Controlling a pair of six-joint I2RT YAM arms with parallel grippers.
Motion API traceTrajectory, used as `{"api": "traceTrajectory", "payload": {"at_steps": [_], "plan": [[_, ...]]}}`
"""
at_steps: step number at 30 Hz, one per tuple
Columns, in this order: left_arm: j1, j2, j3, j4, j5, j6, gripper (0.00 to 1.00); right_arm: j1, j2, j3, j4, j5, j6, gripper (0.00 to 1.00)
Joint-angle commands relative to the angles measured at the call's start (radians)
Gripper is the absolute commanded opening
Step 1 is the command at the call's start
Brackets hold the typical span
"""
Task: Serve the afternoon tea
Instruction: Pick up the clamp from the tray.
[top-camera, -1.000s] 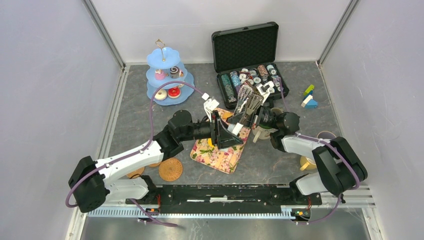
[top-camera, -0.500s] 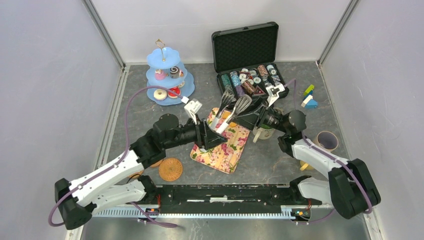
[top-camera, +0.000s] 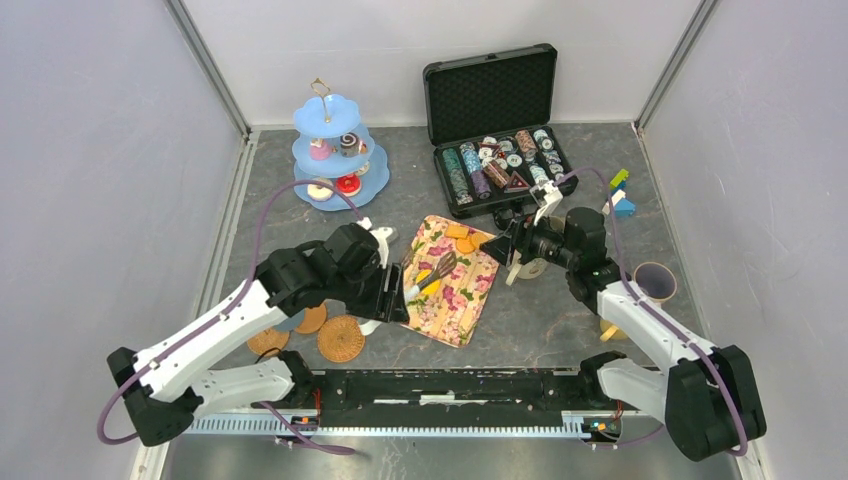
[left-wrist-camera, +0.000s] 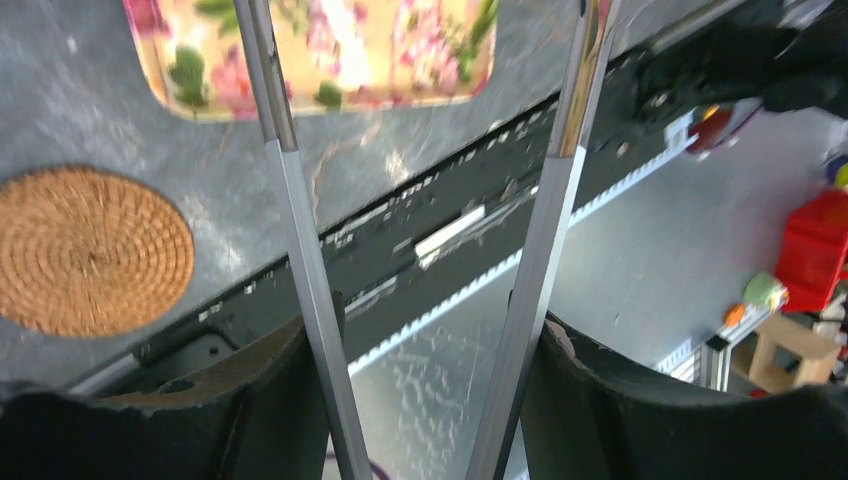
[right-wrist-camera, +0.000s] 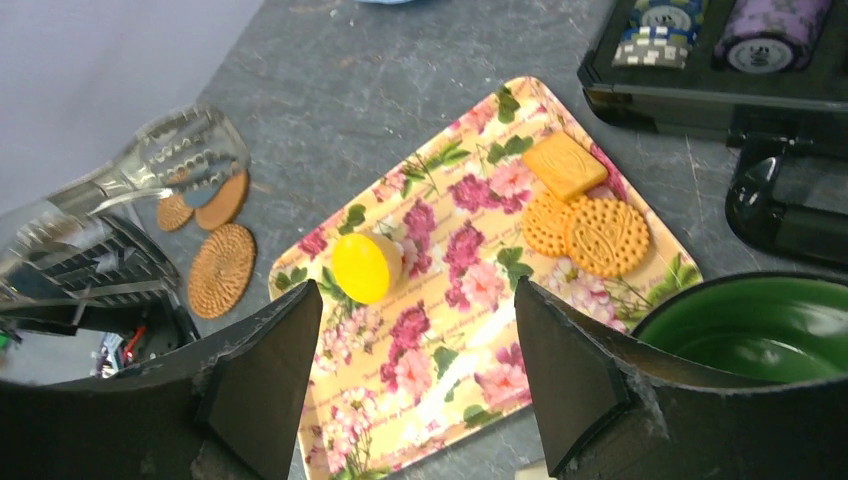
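Observation:
My left gripper (top-camera: 397, 290) is shut on a pair of metal tongs (top-camera: 432, 273). Both tong arms (left-wrist-camera: 545, 230) run between its fingers, and the tips hang over the left side of the floral tray (top-camera: 470, 300). On the tray lie a yellow-topped cake (right-wrist-camera: 365, 265) and orange biscuits (right-wrist-camera: 585, 215). My right gripper (right-wrist-camera: 415, 300) stands open and empty over the tray's right edge, above a green-lined mug (right-wrist-camera: 760, 330). A blue tiered stand (top-camera: 335, 150) at the back left holds donuts and small cakes. Woven coasters (top-camera: 340, 338) lie near the left arm.
An open black case of poker chips (top-camera: 500, 160) sits at the back, just behind the right gripper. A lilac mug (top-camera: 655, 282) and a yellow one (top-camera: 612, 325) stand by the right arm. Coloured blocks (top-camera: 620, 195) lie at the far right.
The right gripper let go of the tongs, opened and drew back to the right. The left arm swung the tongs down and leftward, from upright over the tray to low over its left side.

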Motion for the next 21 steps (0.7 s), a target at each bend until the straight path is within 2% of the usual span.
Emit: {"api": "traceTrajectory", "payload": {"at_steps": [1,4,7,8,10,13,16,21], "plan": [[-0.001,0.028,-0.006,-0.118,0.101,-0.026,0.39,-0.001,-0.051,0.013,-0.035,0.034,-0.081,0.78],[-0.001,0.045,-0.012,-0.095,0.12,-0.009,0.38,-0.002,-0.07,0.001,-0.032,0.029,-0.086,0.79],[-0.001,0.007,-0.046,0.026,0.125,-0.013,0.38,-0.001,-0.079,-0.049,0.062,-0.068,0.004,0.93],[-0.001,-0.014,-0.066,0.075,0.12,-0.023,0.38,0.0,-0.081,-0.085,0.154,-0.117,0.085,0.97],[-0.001,-0.048,-0.098,0.171,0.109,-0.046,0.38,0.006,-0.097,-0.179,0.385,-0.172,0.299,0.98],[-0.001,-0.072,-0.119,0.271,0.079,-0.073,0.38,0.048,-0.127,-0.289,0.665,-0.11,0.579,0.98],[-0.001,-0.057,-0.112,0.306,0.092,-0.071,0.38,0.126,-0.117,-0.349,0.851,-0.022,0.73,0.98],[-0.001,-0.039,-0.125,0.385,0.134,-0.087,0.38,0.242,-0.024,-0.36,1.12,0.068,0.85,0.98]]}}
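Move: The right hand is empty. The slotted heads of the clamp, whose handles the left hand already holds, are roughly 13 cm to its left, 4 cm back and a little above it. On the tray, about 15 cm below it, the yellow treat is some 12 cm left and about level, and the biscuits are about 10 cm ahead and 4 left. The green mug is 4 cm ahead and 6 right. From the left hand the heads are about 8 cm ahead, 8 right and slightly higher. Back about 9 cm, and also left and up by about half as much, the empty right hand comes towards the clamp's heads, opening from three-quarters to fully wide as its wrist rolls some 30 degrees and its fingers tip up to about level. The left hand keeps hold of the spread clamp, dips slightly down and back, then comes up and swings to the right, towards the right hand. ##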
